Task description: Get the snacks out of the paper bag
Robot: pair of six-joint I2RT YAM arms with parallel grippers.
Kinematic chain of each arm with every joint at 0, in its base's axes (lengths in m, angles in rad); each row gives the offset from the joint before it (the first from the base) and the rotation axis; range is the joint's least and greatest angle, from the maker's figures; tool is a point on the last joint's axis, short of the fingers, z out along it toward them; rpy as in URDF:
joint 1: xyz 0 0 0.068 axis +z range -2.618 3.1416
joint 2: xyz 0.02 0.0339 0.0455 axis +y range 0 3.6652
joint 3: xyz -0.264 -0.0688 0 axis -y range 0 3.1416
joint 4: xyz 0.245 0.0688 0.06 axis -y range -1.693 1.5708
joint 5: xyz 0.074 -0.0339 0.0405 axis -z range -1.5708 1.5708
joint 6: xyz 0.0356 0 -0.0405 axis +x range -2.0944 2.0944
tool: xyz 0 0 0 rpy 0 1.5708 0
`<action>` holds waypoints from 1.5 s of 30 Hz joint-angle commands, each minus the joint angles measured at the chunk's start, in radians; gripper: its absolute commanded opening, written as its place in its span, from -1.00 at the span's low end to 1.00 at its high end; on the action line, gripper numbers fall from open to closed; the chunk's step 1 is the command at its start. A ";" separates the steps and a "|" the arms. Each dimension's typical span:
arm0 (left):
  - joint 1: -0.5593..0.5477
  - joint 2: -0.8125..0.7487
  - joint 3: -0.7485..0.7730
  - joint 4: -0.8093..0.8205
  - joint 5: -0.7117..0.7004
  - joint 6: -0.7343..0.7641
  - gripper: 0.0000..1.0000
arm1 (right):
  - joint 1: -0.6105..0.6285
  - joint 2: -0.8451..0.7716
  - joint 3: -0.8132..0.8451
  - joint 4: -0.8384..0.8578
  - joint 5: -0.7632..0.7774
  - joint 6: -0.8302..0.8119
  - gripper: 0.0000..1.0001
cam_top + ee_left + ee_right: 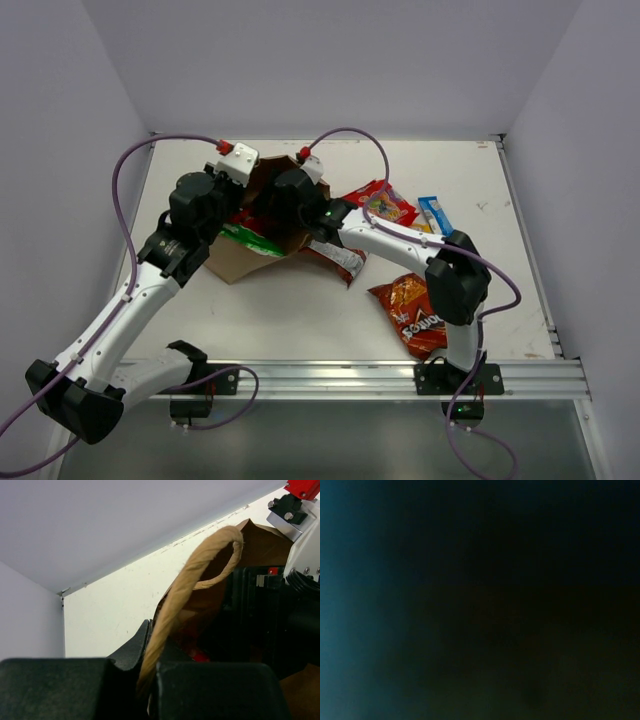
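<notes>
The brown paper bag (238,262) stands tilted at centre left, mouth upward. My left gripper (240,192) is shut on its twisted handle (200,565) and the bag's edge, between the fingers (131,650). My right arm's wrist (292,195) reaches into the bag's mouth; its fingers are hidden and the right wrist view is dark. A green chip bag (247,238) lies in the bag's mouth. A bit of red (201,655) shows inside. Outside lie a red-silver bag (340,262), a red bag with a blue label (380,203), a blue bar (436,213) and a Doritos bag (412,315).
The white table (300,310) ends at a metal rail (380,378) at the near edge. Grey walls close in the back and both sides. Purple cables (125,190) loop over both arms. The right arm's elbow (458,275) stands above the Doritos bag.
</notes>
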 commanded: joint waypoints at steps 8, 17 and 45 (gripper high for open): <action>-0.010 -0.008 0.004 0.073 -0.048 -0.024 -1.00 | -0.006 -0.058 0.010 0.116 -0.109 -0.072 -1.00; -0.010 0.003 -0.019 0.070 -0.154 -0.024 -1.00 | -0.006 -0.220 0.020 0.345 -0.284 -0.324 -1.00; 0.135 0.026 0.009 0.021 -0.258 -0.125 -1.00 | -0.203 -0.585 0.274 0.207 -0.247 -0.746 -1.00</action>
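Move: My right hand is already down inside the paper bag with its fingers open. The red snack bag lies right at the fingertips, its middle about 3 cm ahead, 3 cm left and some 5 cm below. The green snack sits roughly 7 cm back and 4 cm left, about 3 cm lower; outside, the striped chips bag lies 17 cm right, 5 cm back, 17 cm down. From my left hand the red snack bag is about 5 cm ahead, 3 cm right and 17 cm below. I shut my right fingers on the red snack bag, then draw it steeply up out of the paper bag, almost 30 cm in all, easing back as it rises and swinging right over the last stretch while the fingers tip up some 45 degrees. My left hand keeps its pinch on the handle, pulls it about 8 cm left and turns counter-clockwise. ##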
